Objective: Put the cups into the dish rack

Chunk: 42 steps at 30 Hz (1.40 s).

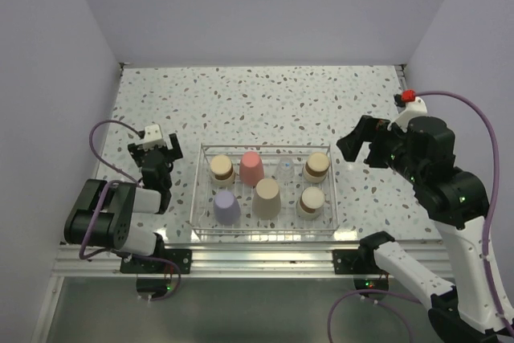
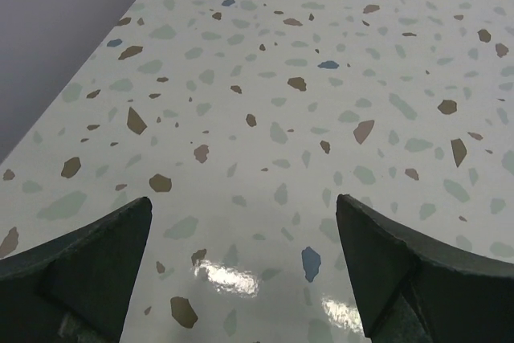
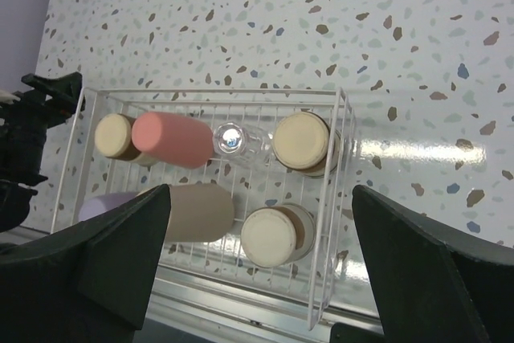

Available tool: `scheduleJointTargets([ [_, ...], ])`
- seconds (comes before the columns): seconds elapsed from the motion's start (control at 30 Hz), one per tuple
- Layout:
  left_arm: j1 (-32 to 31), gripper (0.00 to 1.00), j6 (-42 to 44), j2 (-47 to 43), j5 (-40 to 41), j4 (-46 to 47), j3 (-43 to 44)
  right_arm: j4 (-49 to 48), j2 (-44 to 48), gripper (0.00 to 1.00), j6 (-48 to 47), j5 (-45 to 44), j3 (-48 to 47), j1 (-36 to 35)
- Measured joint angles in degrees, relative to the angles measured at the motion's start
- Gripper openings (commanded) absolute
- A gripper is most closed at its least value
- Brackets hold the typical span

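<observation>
The see-through dish rack (image 1: 201, 190) sits at the table's near middle and shows in the right wrist view (image 3: 336, 158) too. Several cups stand upside down in it: a red-pink one (image 1: 251, 168), a lavender one (image 1: 226, 206), a beige one (image 1: 267, 198), a clear one (image 1: 285, 169) and three cream-and-brown ones. My left gripper (image 1: 156, 149) is open and empty, left of the rack; its wrist view (image 2: 245, 234) shows only bare tabletop. My right gripper (image 1: 360, 142) is open and empty, raised right of the rack, and appears in its wrist view (image 3: 261, 230).
Speckled tabletop (image 1: 265, 102) runs behind the rack to the back wall. Walls close in left and right. An aluminium rail (image 1: 257, 255) edges the near side, just past the rack.
</observation>
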<state>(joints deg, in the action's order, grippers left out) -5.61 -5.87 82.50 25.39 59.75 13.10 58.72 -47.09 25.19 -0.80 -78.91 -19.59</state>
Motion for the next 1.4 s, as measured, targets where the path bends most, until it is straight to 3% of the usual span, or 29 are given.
scheduleJointTargets([
  [0.2,-0.07,1.0,2.56,4.24,-3.54,8.0,-4.13,-3.91,0.02,0.98,-0.02,-0.33,2.23,0.0],
  [0.37,-0.07,1.0,2.75,4.31,-4.24,11.15,-4.33,-10.54,1.51,0.98,-0.39,-5.01,11.41,0.0],
  [0.7,-0.07,1.0,3.54,4.31,-4.42,12.59,-4.33,-21.81,-0.74,0.98,-1.84,-31.43,22.99,-0.11],
  [0.87,-0.07,1.0,3.56,4.31,-4.44,12.61,-4.33,-32.87,-6.34,0.98,-6.49,-40.5,29.59,1.68],
  [1.13,-0.07,1.0,3.56,4.31,-4.44,12.61,-4.33,-54.03,-9.62,0.98,-10.73,-41.77,45.59,7.06],
  [1.4,-0.07,1.0,3.56,4.33,-4.44,12.61,-4.35,-79.34,-18.62,0.98,-9.51,-42.29,59.78,7.63],
])
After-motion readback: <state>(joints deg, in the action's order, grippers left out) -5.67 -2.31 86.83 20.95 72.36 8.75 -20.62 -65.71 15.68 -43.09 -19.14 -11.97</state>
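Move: The loaded dish rack's middle is about 8 cm ahead of the empty right hand, 16 cm to its left and 30 cm below. At much that depth, the far right cup is some 13 cm ahead and 3 cm left, the near right cup 4 cm ahead and 5 cm left. The bare table spot right of the rack is 11 cm ahead, 14 cm right, 34 cm below. From the left hand the rack is 31 cm right, 8 cm back, slightly below. Down about 25 cm, and also rightward and forward, the empty right hand folds away towards the bare table to the right of the rack, starting with a little forward reach and finishing almost straight down. The wrist swings clockwise some 40 degrees and rolls its left side down; the fingers stay wide open, touching nothing. ##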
